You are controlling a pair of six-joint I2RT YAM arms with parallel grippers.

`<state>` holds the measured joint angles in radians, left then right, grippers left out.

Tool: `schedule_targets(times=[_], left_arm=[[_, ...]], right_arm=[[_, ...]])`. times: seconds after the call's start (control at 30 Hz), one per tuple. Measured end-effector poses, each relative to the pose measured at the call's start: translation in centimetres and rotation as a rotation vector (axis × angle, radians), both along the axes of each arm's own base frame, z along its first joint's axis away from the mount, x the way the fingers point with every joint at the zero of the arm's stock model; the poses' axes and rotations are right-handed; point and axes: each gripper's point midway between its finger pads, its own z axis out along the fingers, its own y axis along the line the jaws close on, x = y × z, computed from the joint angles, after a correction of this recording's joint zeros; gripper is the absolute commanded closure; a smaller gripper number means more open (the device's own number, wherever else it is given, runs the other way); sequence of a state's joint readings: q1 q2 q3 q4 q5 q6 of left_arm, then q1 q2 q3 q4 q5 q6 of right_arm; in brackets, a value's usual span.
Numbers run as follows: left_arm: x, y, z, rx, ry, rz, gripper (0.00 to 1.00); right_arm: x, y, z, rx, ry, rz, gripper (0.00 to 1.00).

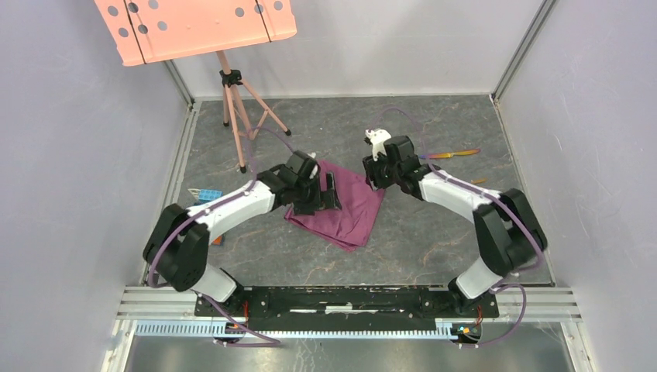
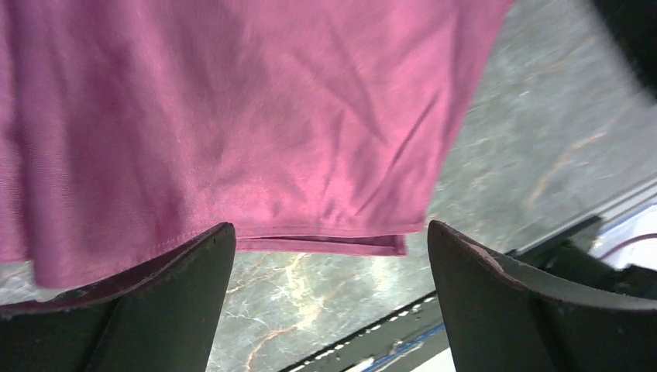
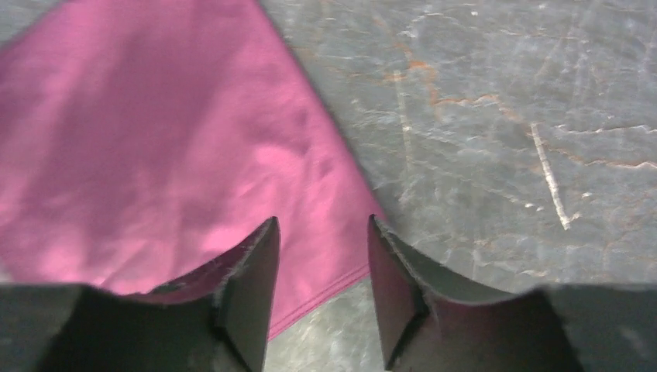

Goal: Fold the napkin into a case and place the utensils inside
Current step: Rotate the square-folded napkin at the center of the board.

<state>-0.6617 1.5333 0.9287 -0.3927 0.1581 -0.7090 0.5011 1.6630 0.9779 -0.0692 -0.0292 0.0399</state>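
Observation:
The plum-purple napkin (image 1: 350, 211) lies on the table between the two arms, doubled over with two hemmed edges stacked at its near side (image 2: 271, 116). My left gripper (image 1: 330, 194) hovers over its left part, jaws wide open (image 2: 329, 229) and holding nothing. At the cloth's right corner (image 3: 155, 139) my right gripper (image 1: 373, 175) has its jaws apart (image 3: 323, 221), with no cloth between them. The iridescent knife (image 1: 454, 154) lies on the table behind the right arm. A small gold glint (image 1: 478, 180) beside that arm may be the spoon; most of it is hidden.
A tripod stand (image 1: 235, 108) carrying a salmon perforated plate (image 1: 194, 27) stands at the back left. A small blue block (image 1: 208, 194) lies by the left wall near the left arm. Grey walls enclose three sides; the rail (image 1: 349, 298) runs along the front.

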Motion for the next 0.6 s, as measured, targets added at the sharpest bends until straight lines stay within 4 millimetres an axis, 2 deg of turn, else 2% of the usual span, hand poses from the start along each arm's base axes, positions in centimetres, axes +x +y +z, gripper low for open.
schedule_targets(times=[0.13, 0.17, 0.23, 0.33, 0.4, 0.5, 0.6], left_arm=[[3.0, 1.0, 4.9, -0.036, -0.101, 0.055, 0.0], [4.1, 1.7, 5.8, -0.04, -0.127, 0.078, 0.0], [5.7, 3.5, 6.1, -0.027, -0.15, 0.127, 0.0], [7.4, 6.4, 4.3, 0.03, -0.123, 0.191, 0.0], [7.8, 7.1, 2.6, 0.057, -0.089, 0.203, 0.0], [6.9, 6.9, -0.8, 0.08, -0.012, 0.185, 0.01], [4.9, 7.2, -3.6, 0.091, 0.048, 0.166, 0.03]], right_arm=[[-3.3, 1.3, 2.8, 0.158, 0.016, 0.06, 0.24], [-4.6, 1.5, 3.0, 0.201, 0.03, 0.074, 0.18], [-7.0, 1.8, 2.8, 0.273, 0.074, 0.094, 0.11], [-10.4, 1.9, 1.2, 0.347, 0.165, 0.109, 0.1], [-12.2, 1.7, 0.0, 0.371, 0.223, 0.104, 0.1], [-13.5, 1.6, -0.6, 0.392, 0.266, 0.1, 0.1], [-13.7, 1.6, -0.3, 0.406, 0.264, 0.101, 0.1]])
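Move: The square napkin lies flat, about 5 cm below both hands. Its middle is some 3 cm ahead and 3 cm right of the left hand, and its left corner is about 12 cm to that hand's left, 1 cm back. From the right hand, the napkin's near corner is about 20 cm back and 5 cm left; its right corner is just 2 cm back and 3 cm right. The knife lies some 10 cm ahead and 22 cm right of that hand. The napkin is left free while both hands step back for a fresh hold. The left, still wide open, hops up some 6 cm, goes forward and left towards the left corner, then sinks about 10 cm close over the napkin, drawing back slightly. The right arcs back about 14 cm towards the near corner, opening wide, its left side rolling up and fingers tipping steeper, and ends about as high as it began. ##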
